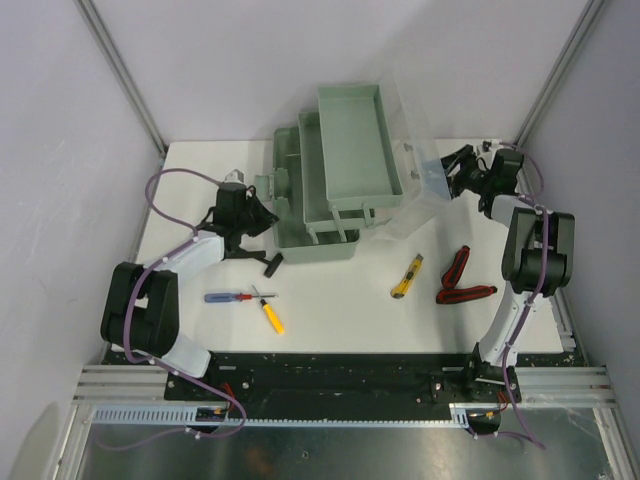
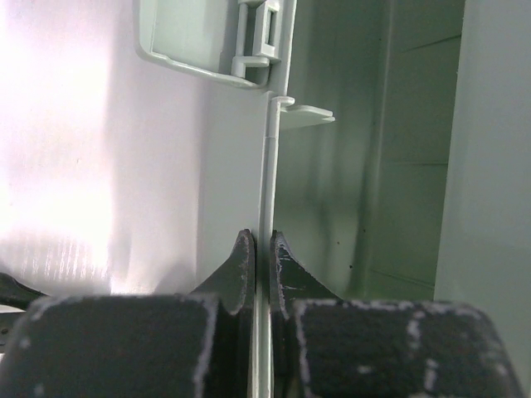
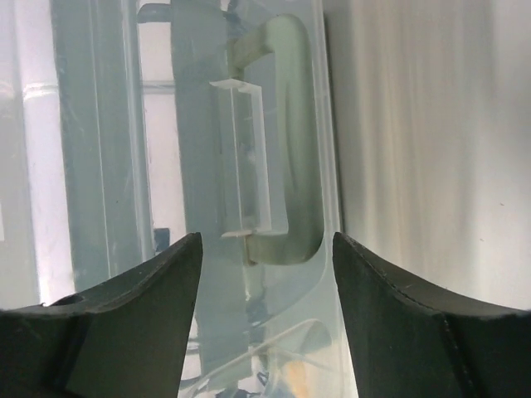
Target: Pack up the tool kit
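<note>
The sage-green tool kit box point(image 1: 312, 225) stands open at the back middle of the table, its inner tray point(image 1: 355, 140) lifted. Its clear lid point(image 1: 412, 125) hangs open to the right. My left gripper point(image 1: 262, 215) is at the box's left side, shut on the thin edge of the box wall point(image 2: 267, 166). My right gripper point(image 1: 455, 165) is open beside the lid. In the right wrist view the clear lid point(image 3: 249, 332) and the green handle point(image 3: 297, 166) lie between the spread fingers point(image 3: 166, 282), which do not touch them.
On the table in front of the box lie a blue-handled screwdriver point(image 1: 225, 297), a yellow-handled screwdriver point(image 1: 271, 317), a black hammer point(image 1: 272, 262), a yellow knife point(image 1: 407, 277) and red pliers point(image 1: 460, 280). White walls close in the back and both sides.
</note>
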Action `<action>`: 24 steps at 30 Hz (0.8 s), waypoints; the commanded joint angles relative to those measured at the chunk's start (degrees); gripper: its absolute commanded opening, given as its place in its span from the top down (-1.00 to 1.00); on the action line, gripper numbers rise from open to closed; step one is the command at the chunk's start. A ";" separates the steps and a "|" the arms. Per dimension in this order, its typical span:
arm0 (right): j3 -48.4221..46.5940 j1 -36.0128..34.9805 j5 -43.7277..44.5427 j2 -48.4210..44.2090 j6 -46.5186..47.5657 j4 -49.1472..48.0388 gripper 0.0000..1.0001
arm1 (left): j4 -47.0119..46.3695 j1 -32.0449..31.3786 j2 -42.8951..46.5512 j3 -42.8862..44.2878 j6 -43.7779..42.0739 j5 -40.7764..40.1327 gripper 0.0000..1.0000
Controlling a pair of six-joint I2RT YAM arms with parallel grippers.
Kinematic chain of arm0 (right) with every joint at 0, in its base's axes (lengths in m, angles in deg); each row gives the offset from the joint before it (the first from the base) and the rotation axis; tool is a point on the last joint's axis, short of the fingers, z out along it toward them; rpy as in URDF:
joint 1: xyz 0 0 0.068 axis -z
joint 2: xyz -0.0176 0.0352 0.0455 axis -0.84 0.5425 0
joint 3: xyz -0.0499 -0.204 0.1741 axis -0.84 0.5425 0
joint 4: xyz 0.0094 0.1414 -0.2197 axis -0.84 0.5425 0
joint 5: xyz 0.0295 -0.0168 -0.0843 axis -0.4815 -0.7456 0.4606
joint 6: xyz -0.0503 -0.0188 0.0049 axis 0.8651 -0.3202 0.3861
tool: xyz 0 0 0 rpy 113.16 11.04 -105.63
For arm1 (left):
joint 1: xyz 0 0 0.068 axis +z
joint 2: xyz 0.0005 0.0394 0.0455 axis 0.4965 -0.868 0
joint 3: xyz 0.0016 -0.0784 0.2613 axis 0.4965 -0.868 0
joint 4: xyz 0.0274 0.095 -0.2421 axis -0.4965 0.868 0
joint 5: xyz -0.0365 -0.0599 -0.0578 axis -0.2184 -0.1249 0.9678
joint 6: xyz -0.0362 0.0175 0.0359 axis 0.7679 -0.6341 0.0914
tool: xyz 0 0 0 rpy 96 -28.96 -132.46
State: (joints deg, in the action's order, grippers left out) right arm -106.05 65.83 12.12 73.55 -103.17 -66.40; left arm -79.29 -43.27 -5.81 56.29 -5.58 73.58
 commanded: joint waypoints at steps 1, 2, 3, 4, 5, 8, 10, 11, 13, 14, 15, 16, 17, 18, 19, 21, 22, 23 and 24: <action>-0.44 -0.10 1.06 -5.28 9.46 8.86 -0.39 | 3.42 1.52 -0.22 1.12 -1.14 -1.77 1.00; -0.46 -0.22 1.27 -5.34 10.25 9.76 -0.39 | 3.40 1.49 -0.41 1.18 -1.26 -1.48 1.00; -0.47 -0.41 1.59 -5.28 10.83 10.43 -0.40 | 3.40 1.51 -0.64 1.26 -1.45 -1.08 1.00; -0.48 -0.59 2.06 -5.25 11.38 11.11 -0.40 | 3.39 1.49 -0.84 1.38 -1.59 -0.69 1.00; -0.44 -0.82 2.64 -5.15 11.87 11.98 -0.39 | 3.39 1.47 -1.12 1.45 -1.70 -0.42 1.00; -0.09 -0.87 4.51 -4.55 13.64 14.20 -0.38 | 3.34 1.53 -1.36 1.50 -1.80 -0.03 1.00; 0.43 -0.71 5.50 -4.16 14.88 15.23 -0.37 | 3.38 1.52 -1.28 1.40 -1.98 -0.07 1.00; 0.67 -0.61 5.99 -3.99 15.60 15.76 -0.37 | 3.38 1.53 -1.29 1.37 -2.07 -0.15 1.00; 1.14 -0.52 6.45 -3.64 16.78 16.10 -0.36 | 3.39 1.54 -1.20 1.21 -2.21 -0.32 1.00; 1.21 -0.47 6.68 -3.47 17.34 16.46 -0.35 | 3.34 1.54 -1.25 1.14 -2.23 -0.32 1.00; 1.28 -0.41 6.89 -3.38 17.88 16.76 -0.35 | 3.37 1.54 -1.37 1.19 -2.24 -0.27 1.00; 1.32 -0.33 7.12 -3.29 18.46 17.18 -0.34 | 3.38 1.59 -1.52 1.22 -2.25 -0.07 1.00; 1.39 -0.20 7.46 -3.25 19.02 17.70 -0.33 | 3.38 1.57 -1.76 1.32 -2.25 0.20 1.00; 1.55 -0.05 7.72 -3.23 19.51 18.13 -0.31 | 3.39 1.55 -2.11 1.37 -2.25 0.43 1.00; 1.72 0.20 7.93 -3.17 19.90 18.48 -0.30 | 3.39 1.51 -2.46 1.44 -2.21 0.72 1.00; 2.20 0.65 7.85 -3.04 20.44 18.50 -0.28 | 3.37 1.53 -3.09 1.60 -2.20 1.35 1.00; 2.31 0.82 7.96 -2.86 20.80 18.80 -0.28 | 3.33 1.54 -3.43 1.69 -2.31 1.79 1.00; 2.36 0.94 8.32 -2.72 21.33 19.34 -0.27 | 3.32 1.54 -3.78 1.86 -2.50 2.28 1.00; 2.39 1.09 9.25 -2.66 21.94 20.23 -0.26 | 3.31 1.54 -4.08 2.04 -2.64 2.78 1.00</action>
State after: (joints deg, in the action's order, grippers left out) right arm -103.93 66.58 20.51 71.30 -84.44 -47.52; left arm -78.39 -42.59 -6.69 57.39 -7.36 75.83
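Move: The clear lid stands half open just beyond the right gripper, its middle about 5 cm ahead and 6 cm left, near the hand's height; the top tray is about 7 cm ahead and 19 cm left. On the table, some 15 cm below, the utility knife lies about 15 cm back and 11 cm left, the red tools 17 cm back and 4 cm right. The left fingers are on the box's left rim; the lid's middle is about 15 cm ahead, 33 cm right and 5 cm higher. Lower the right gripper about 6 cm alongside the clear lid's outer edge, easing back and to the right some 2 cm each way, fingers kept wide open around the edge without pinching. Roll its left side down by about 15 degrees and tip the fingers slightly downward. Keep the left gripper still, pinching the box's left rim. ##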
